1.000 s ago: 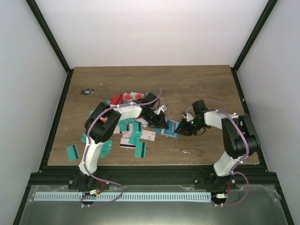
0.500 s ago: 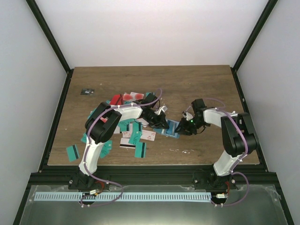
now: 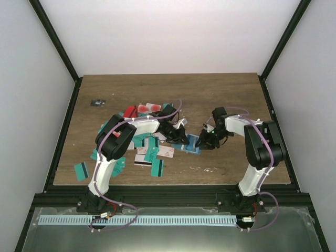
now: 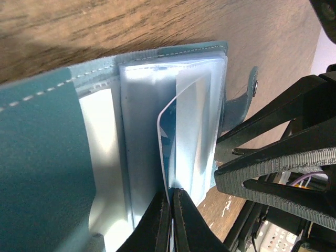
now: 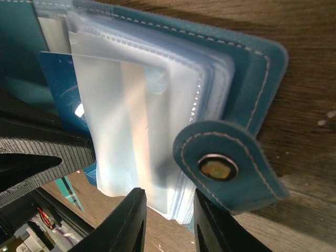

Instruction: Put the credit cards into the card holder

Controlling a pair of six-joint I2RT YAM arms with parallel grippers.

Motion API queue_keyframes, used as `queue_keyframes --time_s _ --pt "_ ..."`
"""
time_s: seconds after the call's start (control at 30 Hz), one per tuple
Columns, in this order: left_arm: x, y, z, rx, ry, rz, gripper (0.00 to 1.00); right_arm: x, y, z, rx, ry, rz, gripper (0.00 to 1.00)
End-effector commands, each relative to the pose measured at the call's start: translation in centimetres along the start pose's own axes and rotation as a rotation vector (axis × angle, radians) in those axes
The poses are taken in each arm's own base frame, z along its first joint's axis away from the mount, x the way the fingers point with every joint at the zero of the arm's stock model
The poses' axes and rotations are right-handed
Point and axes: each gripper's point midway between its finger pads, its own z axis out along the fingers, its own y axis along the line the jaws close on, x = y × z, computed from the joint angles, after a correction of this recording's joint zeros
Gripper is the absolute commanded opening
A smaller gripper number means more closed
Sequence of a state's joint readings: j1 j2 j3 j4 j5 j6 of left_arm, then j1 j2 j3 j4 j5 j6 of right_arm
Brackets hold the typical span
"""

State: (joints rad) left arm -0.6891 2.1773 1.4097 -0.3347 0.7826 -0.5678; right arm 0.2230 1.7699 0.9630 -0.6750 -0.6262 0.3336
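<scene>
The teal card holder (image 3: 192, 143) lies open on the table between my two grippers, its clear pockets fanned out (image 4: 142, 105). My left gripper (image 4: 171, 195) is shut on the edge of a blue-teal credit card (image 4: 166, 131), which stands partly inside one clear pocket. My right gripper (image 5: 168, 210) is open, its jaws on either side of the pockets' loose edge (image 5: 131, 131), next to the snap tab (image 5: 220, 168). The same card (image 5: 56, 86) shows behind the pockets. Several more credit cards (image 3: 149, 152), teal, red and white-pink, lie scattered to the left.
The right gripper's ribbed fingers (image 4: 273, 168) stand close beside the holder in the left wrist view. A small dark object (image 3: 97, 102) lies at the far left of the table. Bare wood (image 3: 226, 94) stretches behind and to the right.
My right gripper's jaws have widened and its arm has shifted slightly left toward the holder. The left gripper has stayed shut on the card.
</scene>
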Motion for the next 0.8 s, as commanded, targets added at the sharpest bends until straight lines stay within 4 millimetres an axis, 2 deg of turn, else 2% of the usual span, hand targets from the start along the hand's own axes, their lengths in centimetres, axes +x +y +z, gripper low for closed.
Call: queue_keyframes --time_s 0.0,0.17,0.37,0.57,0.77 --pt "3.5 2.9 1.8 -0.094 0.094 -0.064 0.04 -4.6 0.6 1.1 0.044 -0.138 -0.129 0.28" --pt "3.0 3.2 1.5 -0.090 0.086 -0.061 0.06 -5.3 1.3 0.9 0.034 -0.147 -0.183 0.30" --pt "1.9 3.1 0.5 -0.109 0.069 -0.029 0.20 -5.5 2.0 0.2 0.023 -0.157 -0.194 0.31" --pt "1.7 2.5 -0.3 -0.135 0.076 -0.005 0.29 -5.4 2.3 -0.6 0.032 -0.172 -0.195 0.31" --pt "1.8 2.2 -1.2 -0.180 0.076 -0.009 0.45 -5.7 2.5 -1.0 0.044 -0.187 -0.194 0.32"
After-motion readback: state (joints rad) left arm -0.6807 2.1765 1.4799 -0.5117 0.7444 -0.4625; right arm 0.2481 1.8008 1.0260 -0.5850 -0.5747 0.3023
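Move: The card holder's clear sleeve, with the blue card already in it, has its middle about 2 cm ahead of the left hand, 3 cm to its right and 2 cm below; the shut left fingers are at the card's outer edge. From the right hand the sleeve's middle is some 3 cm ahead, 3 cm left and 1 cm below, and the snap strap about 2 cm ahead and 2 cm right. A white card lies roughly 9 cm left of the left hand and 4 cm back. The left fingers, pinching the outer edge of the blue card at the sleeve's mouth, let go by opening to a bit under half, while that hand eases only about 1 cm left, away from the sleeve. Meanwhile the right hand, its fingers still slightly parted against the holder's near right part by the snap strap, pushes this end forward some 3.5 cm with a slight drift left, the fingertips swinging forward about 10 degrees. ##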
